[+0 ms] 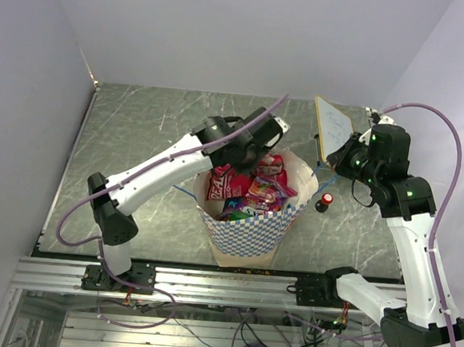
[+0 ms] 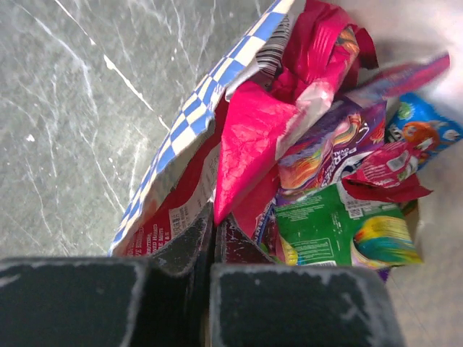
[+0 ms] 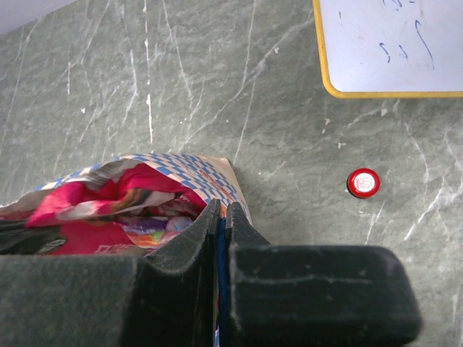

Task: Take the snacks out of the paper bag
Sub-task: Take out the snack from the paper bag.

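The blue-and-white checkered paper bag [image 1: 247, 231] stands upright in the middle of the table, its mouth full of snacks [image 1: 255, 187]. A red packet marked "REAL" [image 1: 219, 184] leans at its left side. My left gripper [image 1: 258, 153] reaches into the bag from the far left. In the left wrist view it [image 2: 215, 217] is shut on the lower corner of a bright pink packet [image 2: 249, 144], beside the checkered rim [image 2: 188, 123]. Purple [image 2: 325, 148], green [image 2: 333, 224] and blue [image 2: 423, 130] packets lie to the right. My right gripper [image 3: 223, 210] is shut on the bag's blue cord handle [image 3: 221, 260] at the bag's right edge [image 3: 210, 170].
A small red-and-black knob [image 1: 325, 201] [image 3: 363, 182] stands on the table just right of the bag. A white board with a yellow edge [image 1: 332, 129] [image 3: 394, 43] stands propped up at the back right, beside the right gripper. Grey marble tabletop [image 1: 139, 134] surrounds the bag.
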Controlling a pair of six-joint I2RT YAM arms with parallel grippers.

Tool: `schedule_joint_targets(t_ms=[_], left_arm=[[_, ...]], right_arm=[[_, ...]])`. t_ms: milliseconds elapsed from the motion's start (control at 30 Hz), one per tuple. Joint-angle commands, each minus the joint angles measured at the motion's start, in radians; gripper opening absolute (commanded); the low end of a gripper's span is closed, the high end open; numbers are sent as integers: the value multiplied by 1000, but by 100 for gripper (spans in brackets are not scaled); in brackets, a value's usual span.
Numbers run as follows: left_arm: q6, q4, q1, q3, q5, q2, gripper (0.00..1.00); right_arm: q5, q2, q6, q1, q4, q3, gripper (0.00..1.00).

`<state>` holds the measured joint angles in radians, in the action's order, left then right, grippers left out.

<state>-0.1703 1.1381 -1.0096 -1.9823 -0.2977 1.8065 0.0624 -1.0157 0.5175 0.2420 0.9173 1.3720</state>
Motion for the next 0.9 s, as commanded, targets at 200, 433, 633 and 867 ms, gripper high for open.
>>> schedule_joint_targets(t_ms=[200,433,633,867], left_arm=[[-84,-3,2,-188,57,-143,7],[-131,-78,9,-228,40,-258,7],[-228,-112,124,-285,21,-308,7],[-324,-175,408,-324,222,-306,7]], right_arm=[[-33,17,37,-5,-23,-16,0],[-32,23,48,-5,-20,-17,0],[-36,28,59,-6,-17,-22,0],[-38,30,70,-6,-23,-35,0]])
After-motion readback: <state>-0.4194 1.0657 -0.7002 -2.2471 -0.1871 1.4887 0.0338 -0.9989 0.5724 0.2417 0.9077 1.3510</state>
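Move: The left hand, low in the mouth of the paper bag, already pinches the red snack by its top, the snack's middle hanging about 10 cm below and a little back and left. The clear table left of the bag lies some 33 cm left, roughly level ahead, 25 cm below; the bag's middle is 5 cm back, 11 down, the colourful snacks 6 back, 4 right, 13 down. From the right hand that clear table lies about 52 cm left, 32 down. Keeping its pinch on the top of the red snack, the left hand draws it about 23 cm up out of the paper bag, easing slightly back at first. Late in the lift it swings left some 11 cm and turns forward, the wrist tipping some 40 degrees so the fingers point more to the right. The right hand stays put, still gripping the bag by its blue handle. ##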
